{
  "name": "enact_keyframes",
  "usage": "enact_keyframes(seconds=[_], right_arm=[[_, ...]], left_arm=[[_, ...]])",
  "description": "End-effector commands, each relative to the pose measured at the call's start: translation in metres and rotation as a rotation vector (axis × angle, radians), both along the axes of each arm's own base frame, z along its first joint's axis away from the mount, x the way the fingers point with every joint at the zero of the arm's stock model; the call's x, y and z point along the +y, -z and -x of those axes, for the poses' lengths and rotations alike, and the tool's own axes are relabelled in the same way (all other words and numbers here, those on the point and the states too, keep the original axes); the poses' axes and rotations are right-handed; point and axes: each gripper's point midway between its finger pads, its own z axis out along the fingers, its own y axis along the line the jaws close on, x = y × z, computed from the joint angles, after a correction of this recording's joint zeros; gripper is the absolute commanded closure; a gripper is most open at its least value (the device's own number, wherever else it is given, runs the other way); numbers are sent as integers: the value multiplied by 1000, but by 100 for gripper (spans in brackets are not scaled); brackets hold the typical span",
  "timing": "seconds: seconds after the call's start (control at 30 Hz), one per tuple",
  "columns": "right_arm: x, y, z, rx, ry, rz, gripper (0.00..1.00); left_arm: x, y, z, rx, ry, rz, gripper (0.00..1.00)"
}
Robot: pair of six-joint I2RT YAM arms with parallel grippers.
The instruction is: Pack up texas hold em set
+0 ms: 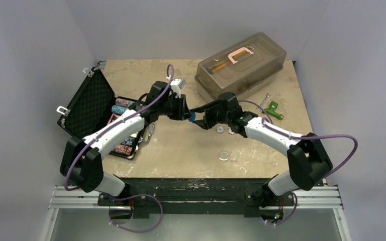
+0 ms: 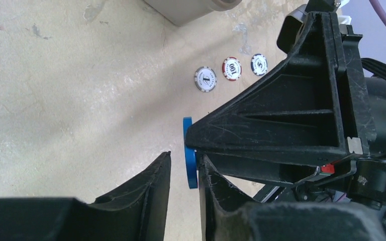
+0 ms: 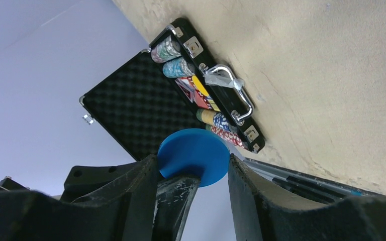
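Observation:
A blue disc (image 1: 192, 117) hangs in mid-air over the table's middle, where both grippers meet. My right gripper (image 3: 192, 158) is shut on the disc (image 3: 193, 150) across its rim. In the left wrist view my left gripper (image 2: 185, 156) straddles the disc (image 2: 189, 165) edge-on. One of its fingers (image 2: 216, 191) touches a face of the disc; the other stands a small gap away. The black case (image 1: 88, 103) lies open at the left, its foam lid raised and rows of chips (image 3: 181, 68) inside. Three loose chips (image 2: 231, 68) lie on the table beyond.
A translucent grey tub (image 1: 241, 63) with a pink handle on its lid stands at the back right. A green-handled tool (image 1: 274, 111) lies right of it. A pale round disc (image 1: 224, 155) lies near the front of the table. The case's metal handle (image 3: 231, 90) sticks out toward the middle.

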Motion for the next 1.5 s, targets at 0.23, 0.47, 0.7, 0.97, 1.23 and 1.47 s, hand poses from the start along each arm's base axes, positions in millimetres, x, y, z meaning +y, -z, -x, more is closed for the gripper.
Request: enact_keyframes(seconds=[0.23, 0.47, 0.7, 0.97, 1.23, 1.47], right_arm=[[13, -18, -8, -33, 22, -33, 60], [10, -18, -10, -112, -12, 18, 21], [-75, 6, -8, -426, -253, 707, 1], [-156, 29, 34, -491, -524, 1142, 1], [-158, 15, 50, -616, -550, 1101, 1], [-145, 6, 52, -655, -549, 1026, 1]], left_arm=[[-3, -19, -10, -64, 10, -11, 98], [2, -25, -9, -87, 0, -29, 100], [97, -29, -26, -190, -256, -462, 100], [190, -14, -20, -136, -221, -941, 100], [219, 8, -35, 139, -204, -521, 100], [239, 37, -50, 268, -196, -385, 100]])
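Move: The blue button sits in the right hand's fingers, about 1 cm out beyond that hand's point and 1 cm to its left. It stands some 1 cm forward and 1 cm right of the left hand's point, between that hand's part-open pads. From the left hand, the case's middle lies roughly 34 cm left, level, 13 cm below; the yellow button in it, 29 cm left and 3 cm ahead. The white chip lies level, about 15 cm to its right. Closing almost in place, the left fingers pinch the blue button while the right hand holds it out; the right fingers then open wide and come free, withdrawing about 15 cm right and some 5 cm back, turning to point down towards the loose chips. The left hand swings its fingers downward and carries the button some 25 cm left and slightly forward to the open case, sinking at the end. ##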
